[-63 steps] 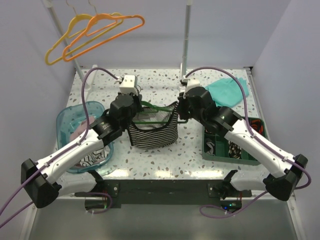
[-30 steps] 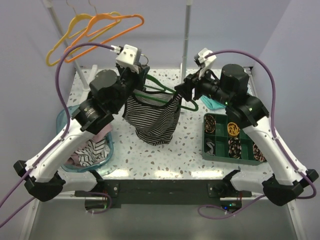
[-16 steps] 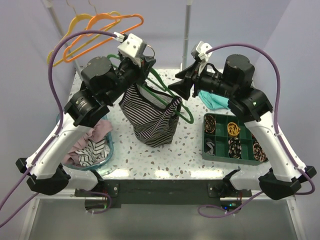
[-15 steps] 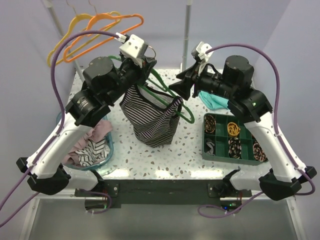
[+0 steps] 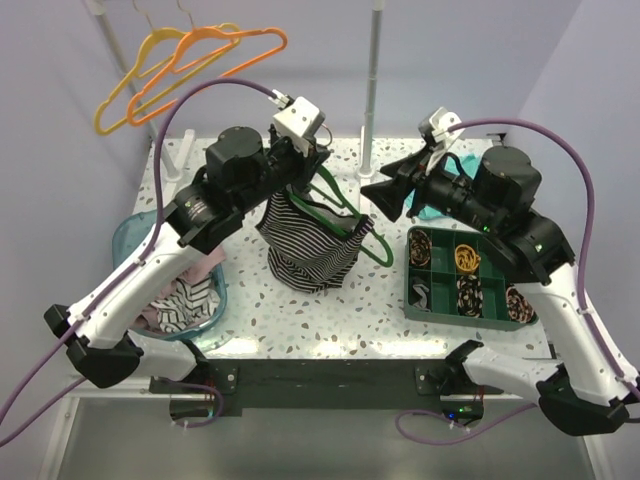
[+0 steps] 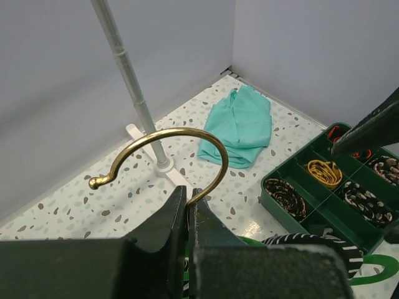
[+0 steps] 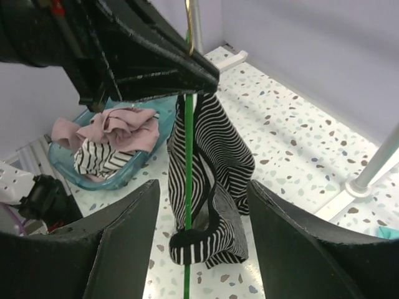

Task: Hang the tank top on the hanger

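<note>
The green hanger [image 5: 343, 206] hangs tilted in the air, and my left gripper [image 5: 300, 152] is shut on the neck of its brass hook [image 6: 167, 134]. In the left wrist view the left gripper [image 6: 189, 194] pinches the wire just below the hook's curve. The striped tank top [image 5: 308, 248] droops bunched from the hanger, with a dark-edged strap round the lower end of the green bar [image 7: 187, 187]. My right gripper [image 5: 386, 196] is open just right of the hanger, touching nothing. Seen from the right wrist, the right gripper [image 7: 202, 187] frames the tank top [image 7: 218, 152] from a distance.
Orange hanger [image 5: 215, 55] and yellow hanger [image 5: 120, 100] hang on the rack at back left. A rack pole [image 6: 128, 68] stands behind the hook. A teal cloth [image 6: 240, 124] lies at back right. Green compartment tray [image 5: 415, 290] at right, blue basin [image 5: 125, 235] with pink garment [image 7: 118, 124] at left.
The left arm has carried the hanger and top upward and then to the right. The right gripper has come off the hanger's end, drawn back to the right and opened wider.
</note>
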Robot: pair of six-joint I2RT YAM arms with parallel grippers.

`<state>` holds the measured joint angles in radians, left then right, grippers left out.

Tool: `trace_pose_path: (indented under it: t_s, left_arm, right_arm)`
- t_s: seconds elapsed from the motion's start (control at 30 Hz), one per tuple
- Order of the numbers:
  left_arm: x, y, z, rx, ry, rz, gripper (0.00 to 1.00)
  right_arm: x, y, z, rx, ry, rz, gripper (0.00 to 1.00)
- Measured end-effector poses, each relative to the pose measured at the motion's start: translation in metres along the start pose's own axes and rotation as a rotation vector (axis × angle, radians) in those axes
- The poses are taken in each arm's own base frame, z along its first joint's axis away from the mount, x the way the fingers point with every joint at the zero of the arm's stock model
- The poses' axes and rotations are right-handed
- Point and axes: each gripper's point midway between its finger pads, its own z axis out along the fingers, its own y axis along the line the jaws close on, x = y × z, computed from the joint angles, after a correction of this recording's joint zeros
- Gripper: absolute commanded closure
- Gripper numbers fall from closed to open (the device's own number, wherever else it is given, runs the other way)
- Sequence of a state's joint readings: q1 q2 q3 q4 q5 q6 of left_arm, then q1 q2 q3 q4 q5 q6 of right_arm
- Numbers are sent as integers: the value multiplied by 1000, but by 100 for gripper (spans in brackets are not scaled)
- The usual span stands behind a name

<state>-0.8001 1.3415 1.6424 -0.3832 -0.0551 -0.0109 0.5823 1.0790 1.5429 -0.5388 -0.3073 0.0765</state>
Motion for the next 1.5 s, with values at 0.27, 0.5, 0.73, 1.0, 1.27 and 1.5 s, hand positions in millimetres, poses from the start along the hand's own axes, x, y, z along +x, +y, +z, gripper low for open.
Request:
trace_pose_path:
  t_s: [0.27, 0.5, 0.73, 1.0, 1.27, 1.5]
  left_arm:
    - [-4, -1, 5, 0, -20, -17, 100]
    - [4, -2, 14, -1, -3, -31, 100]
    - [4, 0, 16, -12, -4, -32, 100]
    - [3, -1, 18, -10, -12, -41, 100]
    - [5, -2, 29, -6, -16, -47, 49]
    - [-16, 0, 32, -19, -59, -61, 30]
  right_arm:
    - [83, 2, 22, -43, 224, 84, 37]
    - [108, 15, 27, -45, 307, 63, 37]
    - [122, 6, 24, 35, 330, 28, 37]
    - [131, -6, 12, 109, 307, 17, 74]
    - [125, -5, 13, 117, 272, 41, 100]
    - [124, -10, 12, 158, 269, 68, 100]
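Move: My right hand, open, is poised about 12 cm above the tank top's right strap on the green hanger's shoulder, which lies 2 cm back and 2 cm left of it. The hanger's hook is about 7 cm ahead, 9 cm left and 4 cm up; the tank top's body hangs about 10 cm left, 4 cm back and 25 cm below. My left hand already pinches the hanger's neck; from it the strap lies 8 cm back, 7 cm right and 11 cm down. I drop my right hand about 12 cm, tipping its fingers down some 15 degrees, and shut them on the tank top's right strap and the hanger's shoulder. Meanwhile I carry the hanger neck in my left fingers about 3 cm forward and right, and once my right hand has its grip I open my left fingers wide around the neck and start to lift. ##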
